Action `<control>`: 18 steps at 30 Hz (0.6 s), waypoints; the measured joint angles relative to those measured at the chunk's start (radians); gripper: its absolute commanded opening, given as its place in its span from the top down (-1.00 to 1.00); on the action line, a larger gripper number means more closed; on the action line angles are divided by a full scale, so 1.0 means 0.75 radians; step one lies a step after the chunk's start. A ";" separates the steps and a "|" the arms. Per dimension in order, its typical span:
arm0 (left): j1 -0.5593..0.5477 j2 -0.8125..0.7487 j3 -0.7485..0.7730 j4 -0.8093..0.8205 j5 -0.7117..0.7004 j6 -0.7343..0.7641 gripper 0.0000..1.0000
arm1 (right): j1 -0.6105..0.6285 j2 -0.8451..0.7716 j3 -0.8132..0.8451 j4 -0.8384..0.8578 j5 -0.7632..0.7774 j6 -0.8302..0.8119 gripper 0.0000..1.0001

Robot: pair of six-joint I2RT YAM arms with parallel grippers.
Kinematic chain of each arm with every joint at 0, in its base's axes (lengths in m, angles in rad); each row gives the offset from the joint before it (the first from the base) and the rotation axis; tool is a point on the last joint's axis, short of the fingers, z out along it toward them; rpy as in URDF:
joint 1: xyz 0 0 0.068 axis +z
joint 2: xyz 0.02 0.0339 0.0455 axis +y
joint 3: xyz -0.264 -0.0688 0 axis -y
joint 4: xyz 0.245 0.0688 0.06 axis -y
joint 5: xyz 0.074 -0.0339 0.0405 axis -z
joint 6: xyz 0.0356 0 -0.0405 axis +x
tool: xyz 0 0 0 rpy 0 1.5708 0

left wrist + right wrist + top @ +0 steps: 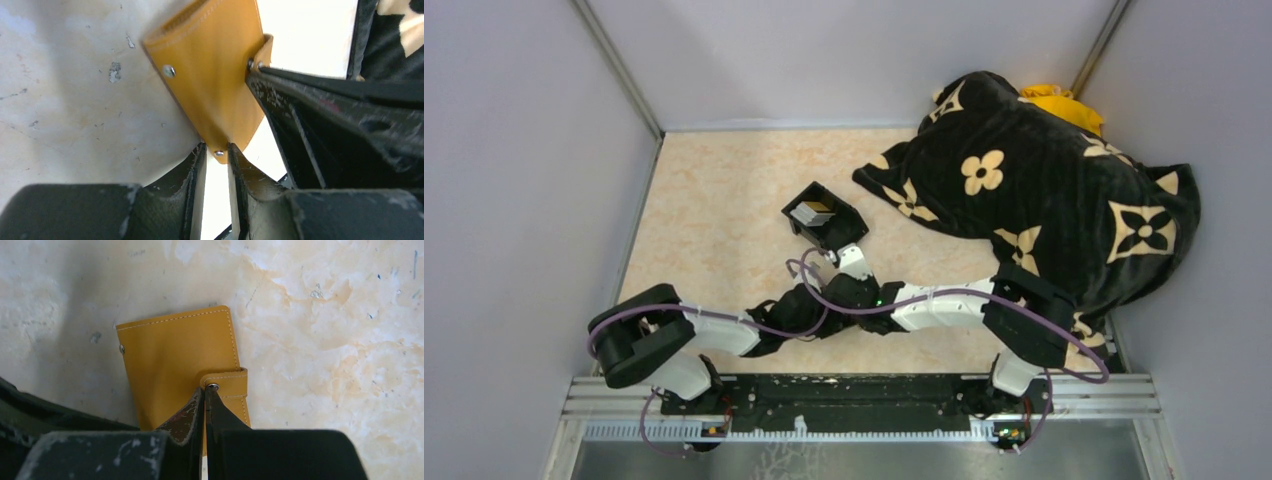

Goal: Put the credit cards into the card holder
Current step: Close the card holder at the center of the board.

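Observation:
The orange-tan card holder (175, 360) lies closed on the pale marbled table, and it also shows in the left wrist view (215, 75). My right gripper (206, 390) is shut on its side tab (232, 385), right at the snap. My left gripper (217, 150) pinches the holder's lower corner between its fingertips. In the top view both grippers meet at the table's middle (824, 298) and hide the holder. The credit cards (815, 212) are a pale grey stack inside the black open-topped box (836, 232), just beyond the grippers.
A large black blanket with cream flower shapes (1044, 200) covers the right side of the table, with a yellow object (1059, 104) at its far edge. Grey walls enclose the table on the left, back and right.

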 measured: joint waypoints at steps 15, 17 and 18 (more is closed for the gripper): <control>-0.003 0.020 0.068 -0.081 -0.008 0.073 0.40 | -0.421 -0.023 -0.037 0.285 -0.552 0.007 1.00; -0.003 0.033 0.100 -0.113 -0.012 0.101 0.41 | -0.468 -0.017 -0.048 0.332 -0.629 0.019 1.00; 0.000 0.040 0.115 -0.127 -0.012 0.113 0.41 | -0.489 -0.010 -0.049 0.352 -0.662 0.021 1.00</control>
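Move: Right under the shut right fingertips sits the closed card holder's clasp; the holder's middle is about 1 cm to their left, level with them and 1 cm below. The black box stands some 17 cm ahead of the right hand and 7 cm to its left, with the cards in it about 18 cm ahead and 10 cm left. From the left hand, the holder's middle lies roughly 3 cm ahead and 2 cm right. Keeping its shut fingertips on the clasp, the right hand drags the card holder forward over the table by about 6 cm at an even height, towards the black box and away from the left fingers. Along the way it rolls some 25 degrees, its left side rising, and tips its fingers more steeply down. ##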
